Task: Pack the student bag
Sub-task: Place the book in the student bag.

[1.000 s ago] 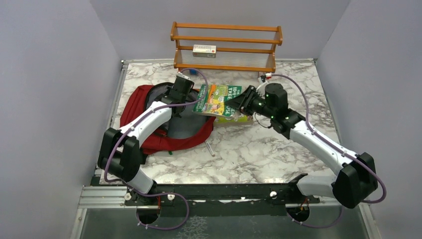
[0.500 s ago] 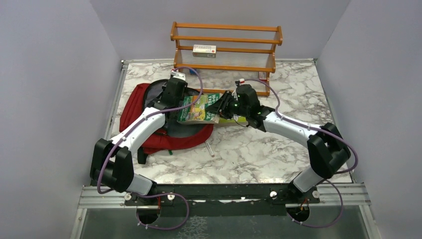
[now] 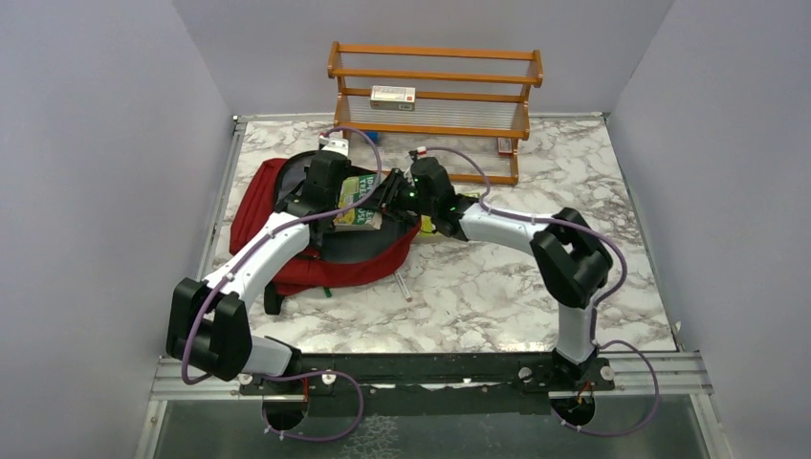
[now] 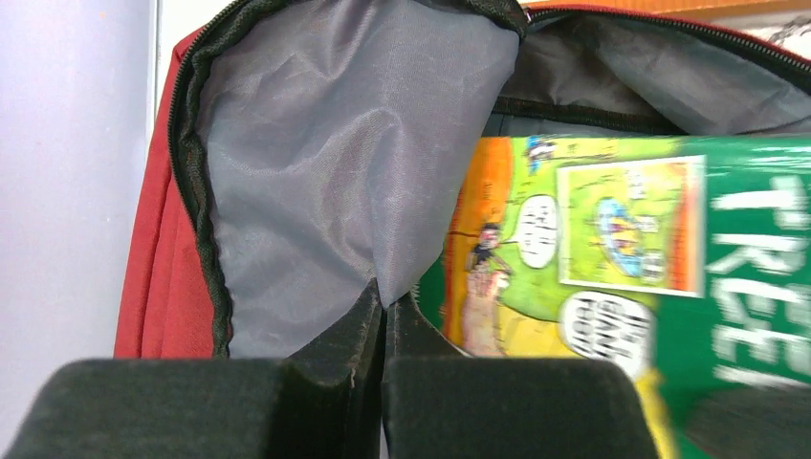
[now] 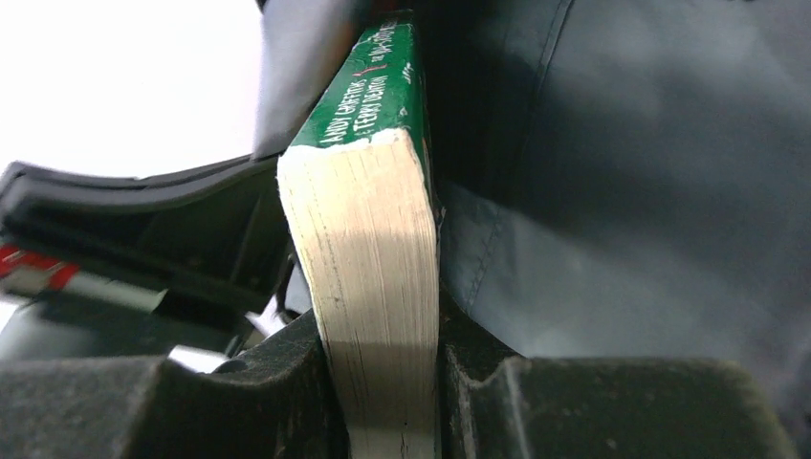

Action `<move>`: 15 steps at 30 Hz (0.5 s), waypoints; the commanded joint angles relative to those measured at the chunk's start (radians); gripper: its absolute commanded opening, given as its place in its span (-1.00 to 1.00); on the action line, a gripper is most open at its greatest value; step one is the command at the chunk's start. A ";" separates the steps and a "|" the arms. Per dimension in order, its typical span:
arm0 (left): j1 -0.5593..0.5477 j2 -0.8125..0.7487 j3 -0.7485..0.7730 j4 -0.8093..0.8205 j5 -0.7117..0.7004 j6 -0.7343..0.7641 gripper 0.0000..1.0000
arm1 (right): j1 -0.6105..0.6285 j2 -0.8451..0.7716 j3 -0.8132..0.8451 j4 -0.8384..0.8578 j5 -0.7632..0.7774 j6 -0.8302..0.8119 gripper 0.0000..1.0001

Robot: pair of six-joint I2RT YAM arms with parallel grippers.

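The student bag (image 3: 256, 206), dark red with grey lining, lies at the table's left with its mouth held open. My left gripper (image 3: 328, 191) is shut on a fold of the grey lining (image 4: 316, 172) at the bag's upper rim; its fingertips (image 4: 368, 306) pinch the cloth. My right gripper (image 3: 392, 198) is shut on a thick green book (image 3: 359, 213), gripping its page edge (image 5: 378, 287) between both fingers. The book's front half is inside the bag's mouth, with the lining (image 5: 622, 191) right beside it. Its green cover (image 4: 622, 249) fills the right of the left wrist view.
A wooden rack (image 3: 435, 86) stands at the back with a small white box (image 3: 393, 95) on its shelf. Another yellow-green book (image 3: 443, 228) lies under my right forearm. A pen (image 3: 404, 285) lies just in front of the bag.
My right arm has carried the green book leftward from the table's middle into the bag's mouth. My left gripper, still holding the lining, has risen slightly.
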 commanded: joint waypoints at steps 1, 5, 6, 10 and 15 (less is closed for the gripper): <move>0.005 -0.056 -0.004 0.094 0.041 -0.027 -1.00 | 0.031 0.090 0.103 0.156 -0.039 0.044 -0.99; 0.005 -0.069 -0.009 0.101 0.051 -0.030 -1.00 | 0.053 0.184 0.176 0.235 -0.047 0.038 -0.99; 0.005 -0.069 -0.011 0.103 0.053 -0.031 -1.00 | 0.059 0.212 0.198 0.248 -0.046 0.039 -0.99; 0.007 -0.077 -0.009 0.100 0.065 -0.028 -1.00 | 0.086 0.319 0.270 0.298 -0.023 0.049 -0.99; 0.010 -0.075 -0.014 0.102 0.062 -0.027 -1.00 | 0.123 0.421 0.364 0.318 0.063 0.053 -0.99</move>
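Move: The right gripper already holds the book, whose middle lies about 8 cm to its left and level with it ahead. Its goal, the student bag's open pocket, centres some 7 cm left, 5 cm back and 9 cm below. The held flap is 10 cm left and 5 cm ahead; the green textbook is 15 cm right, 3 cm back. From the left gripper, closed on that flap, the pocket is about 10 cm back, 3 cm right and 8 cm below. Keep the right gripper shut on the book and drive it to the left by about 9 cm while sinking some 5 cm, so the book's leading end slides in under the raised flap. Hold the left gripper's pinch on the flap lining and lift it about a centimetre, otherwise staying in place. ##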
